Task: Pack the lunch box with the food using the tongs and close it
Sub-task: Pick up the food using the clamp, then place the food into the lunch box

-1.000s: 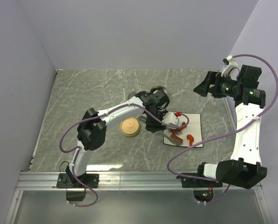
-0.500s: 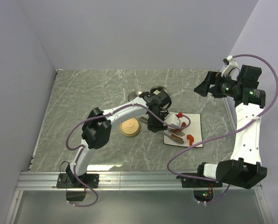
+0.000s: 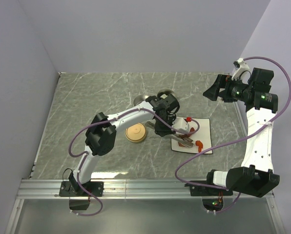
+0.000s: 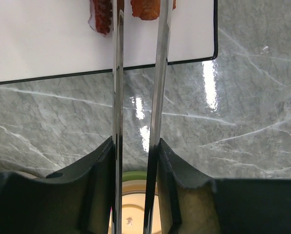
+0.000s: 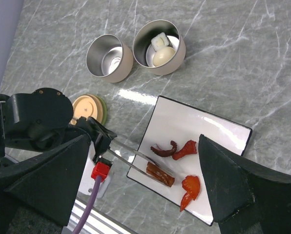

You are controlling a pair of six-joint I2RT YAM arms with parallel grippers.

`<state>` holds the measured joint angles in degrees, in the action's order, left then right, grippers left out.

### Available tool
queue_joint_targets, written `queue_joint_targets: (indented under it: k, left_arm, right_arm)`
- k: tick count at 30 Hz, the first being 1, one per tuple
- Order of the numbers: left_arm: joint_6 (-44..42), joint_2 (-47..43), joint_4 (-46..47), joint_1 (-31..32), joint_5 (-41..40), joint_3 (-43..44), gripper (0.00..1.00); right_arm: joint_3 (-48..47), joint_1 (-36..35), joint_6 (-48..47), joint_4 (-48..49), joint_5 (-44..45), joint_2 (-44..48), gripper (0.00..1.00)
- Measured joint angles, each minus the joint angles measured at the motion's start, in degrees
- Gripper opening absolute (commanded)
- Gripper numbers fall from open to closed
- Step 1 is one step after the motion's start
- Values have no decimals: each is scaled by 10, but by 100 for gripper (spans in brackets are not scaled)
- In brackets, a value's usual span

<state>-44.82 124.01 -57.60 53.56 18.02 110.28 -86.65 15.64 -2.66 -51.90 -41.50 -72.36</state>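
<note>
My left gripper (image 4: 135, 144) is shut on the tongs (image 4: 160, 73), its fingers (image 4: 171, 180) pressing the two silver arms from outside. The tongs (image 5: 131, 158) reach onto the white plate (image 5: 218, 131), with their tips on either side of the brown sausage (image 5: 160, 174). A dark red curved bit (image 5: 165, 148) and two red pieces (image 5: 187, 148) (image 5: 190, 187) also lie on the plate. One lunch box tin (image 5: 177, 36) holds the egg-like ball (image 5: 163, 56) and a white piece (image 5: 159, 41). My right gripper (image 5: 144, 139) hangs open high above the plate, holding nothing.
A second, empty tin (image 5: 109, 57) stands beside the filled one. A beige lid with a green rim (image 5: 89, 108) lies flat left of the plate, under my left wrist (image 3: 164, 127). The right arm (image 3: 255, 97) is raised at the table's back right.
My left arm has shifted a little toward the plate. Its jaws have narrowed, bringing the tongs' arms closer together round the sausage. The right arm has not moved.
</note>
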Motion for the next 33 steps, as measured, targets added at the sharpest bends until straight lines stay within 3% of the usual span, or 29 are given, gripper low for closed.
queue_joint_targets:
  k: [20, 33]
  left_arm:
    - [50, -47, 21, -16, -3, 12, 35]
    - [90, -129, 21, -138, 5, 12, 35]
  right_arm:
    - [0, 0, 0, 0, 0, 0, 100]
    - [0, 0, 0, 0, -1, 0, 100]
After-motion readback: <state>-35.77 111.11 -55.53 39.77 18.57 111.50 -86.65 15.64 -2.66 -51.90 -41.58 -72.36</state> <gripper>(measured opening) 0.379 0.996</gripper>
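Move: The clamp in my left hand already has its blades around the brown sausage on the tray, about 10 cm to the right, 3 cm back and 7 cm below. The curled tentacle lies 9 cm right and 2 ahead, the drumstick 13 right and 3 ahead. The empty bowl stands about 14 ahead and 9 left, the egg bowl some 17 straight ahead. From my right hand the sausage is about 10 cm back, 9 left and 31 below. Keeping the clamp pinched around the sausage, I raise my left hand nearly straight up off the tray by about 5 cm and barely pause. Then I sweep forward and left while climbing on, faster and faster, taking the sausage towards the bowls; the wrist turns some 20 degrees counter-clockwise and tips so that the clamp comes nearer to level. ##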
